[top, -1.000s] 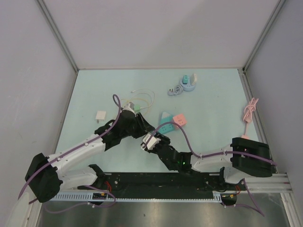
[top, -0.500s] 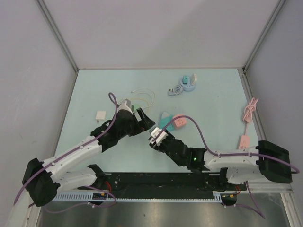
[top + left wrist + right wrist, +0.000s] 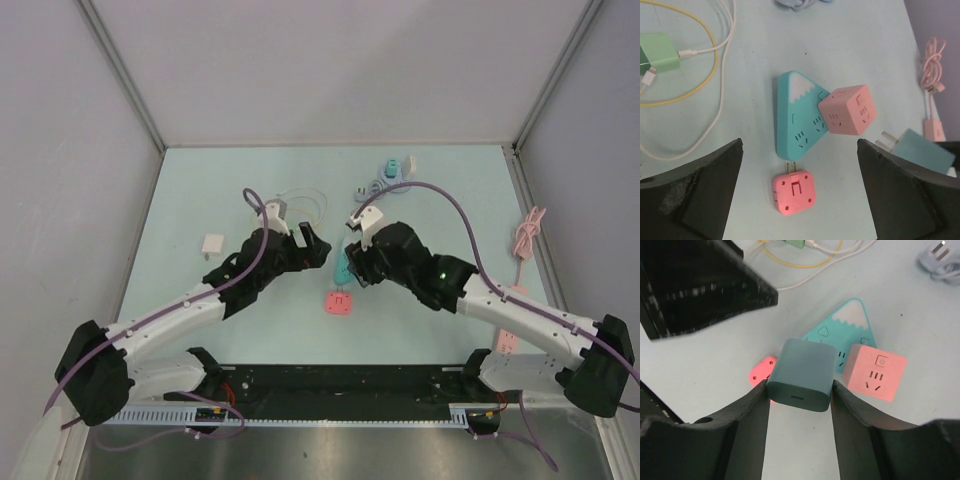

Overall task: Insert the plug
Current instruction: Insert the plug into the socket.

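A teal mountain-shaped power strip [image 3: 797, 117] lies on the table with a pink cube socket [image 3: 847, 110] against its right edge. A flat pink adapter [image 3: 793, 191] lies just below the strip, its two prongs pointing at the strip's edge. My left gripper [image 3: 799, 150] is open above the adapter, with nothing between its fingers. My right gripper [image 3: 800, 387] is shut on a teal plug block [image 3: 801, 375], held over the strip [image 3: 842, 332] and beside the cube [image 3: 875, 372]. Its prongs [image 3: 887, 140] show in the left wrist view. From above, both grippers [image 3: 312, 248] [image 3: 352, 262] meet over the strip [image 3: 343, 270], with the adapter [image 3: 339, 300] in front of them.
A green charger [image 3: 657, 57] with looped white and yellow cables [image 3: 300, 205] lies behind the left gripper. A small white adapter [image 3: 212, 246] sits at the left. A grey-blue cable and teal holder [image 3: 395, 175] lie at the back, a pink cable [image 3: 528, 235] at the right wall.
My left gripper opened and the pink adapter now lies on the table by the strip. My right arm moved up and back with the teal plug to above the strip.
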`<state>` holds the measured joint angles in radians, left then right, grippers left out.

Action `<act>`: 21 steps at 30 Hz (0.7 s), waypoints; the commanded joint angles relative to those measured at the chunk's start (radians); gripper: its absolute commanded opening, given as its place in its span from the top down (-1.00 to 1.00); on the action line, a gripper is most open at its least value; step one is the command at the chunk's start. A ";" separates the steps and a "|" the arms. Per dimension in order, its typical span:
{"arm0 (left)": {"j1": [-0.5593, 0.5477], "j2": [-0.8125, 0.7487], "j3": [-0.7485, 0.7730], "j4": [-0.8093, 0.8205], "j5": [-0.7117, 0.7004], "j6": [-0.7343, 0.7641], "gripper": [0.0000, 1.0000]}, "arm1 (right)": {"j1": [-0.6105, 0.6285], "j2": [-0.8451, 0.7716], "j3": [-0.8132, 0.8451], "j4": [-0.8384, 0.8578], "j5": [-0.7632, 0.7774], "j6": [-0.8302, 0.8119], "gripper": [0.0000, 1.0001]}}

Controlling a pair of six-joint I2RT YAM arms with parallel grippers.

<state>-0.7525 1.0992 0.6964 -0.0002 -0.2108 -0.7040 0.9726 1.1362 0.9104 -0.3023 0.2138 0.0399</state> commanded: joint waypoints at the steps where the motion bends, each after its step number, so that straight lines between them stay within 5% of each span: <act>1: 0.005 0.042 -0.066 0.181 0.054 0.135 -1.00 | -0.102 0.068 0.133 -0.256 -0.184 0.094 1.00; 9: 0.005 0.106 -0.184 0.374 0.159 0.202 -0.98 | -0.184 0.255 0.312 -0.412 -0.301 0.124 1.00; 21: 0.005 0.122 -0.276 0.460 0.102 0.215 -0.99 | -0.215 0.520 0.470 -0.498 -0.323 0.130 1.00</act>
<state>-0.7521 1.2175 0.4377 0.3664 -0.0929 -0.5144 0.7670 1.6070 1.3037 -0.7597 -0.0826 0.1650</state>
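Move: The teal triangular socket lies about 10 cm ahead of the right hand, which already holds the grey-teal plug, and some 17 cm below it. The pink cube is 8 cm right of the socket's middle, level with it; the pink plug lies about 3 cm left of the right hand, neither ahead nor back. From the open left hand the socket is roughly 7 cm ahead, 8 cm right and 16 cm below, and the pink plug 4 cm back and 5 cm right. Both hands sink towards the socket, about 7 to 8 cm each. The right first edges a little forward and right, then drops, tipping the held plug some 35 degrees nose-down so its pins turn towards the socket's holes. The left descends with a slight draw back, turning about 10 degrees clockwise, fingers staying wide open and empty. ##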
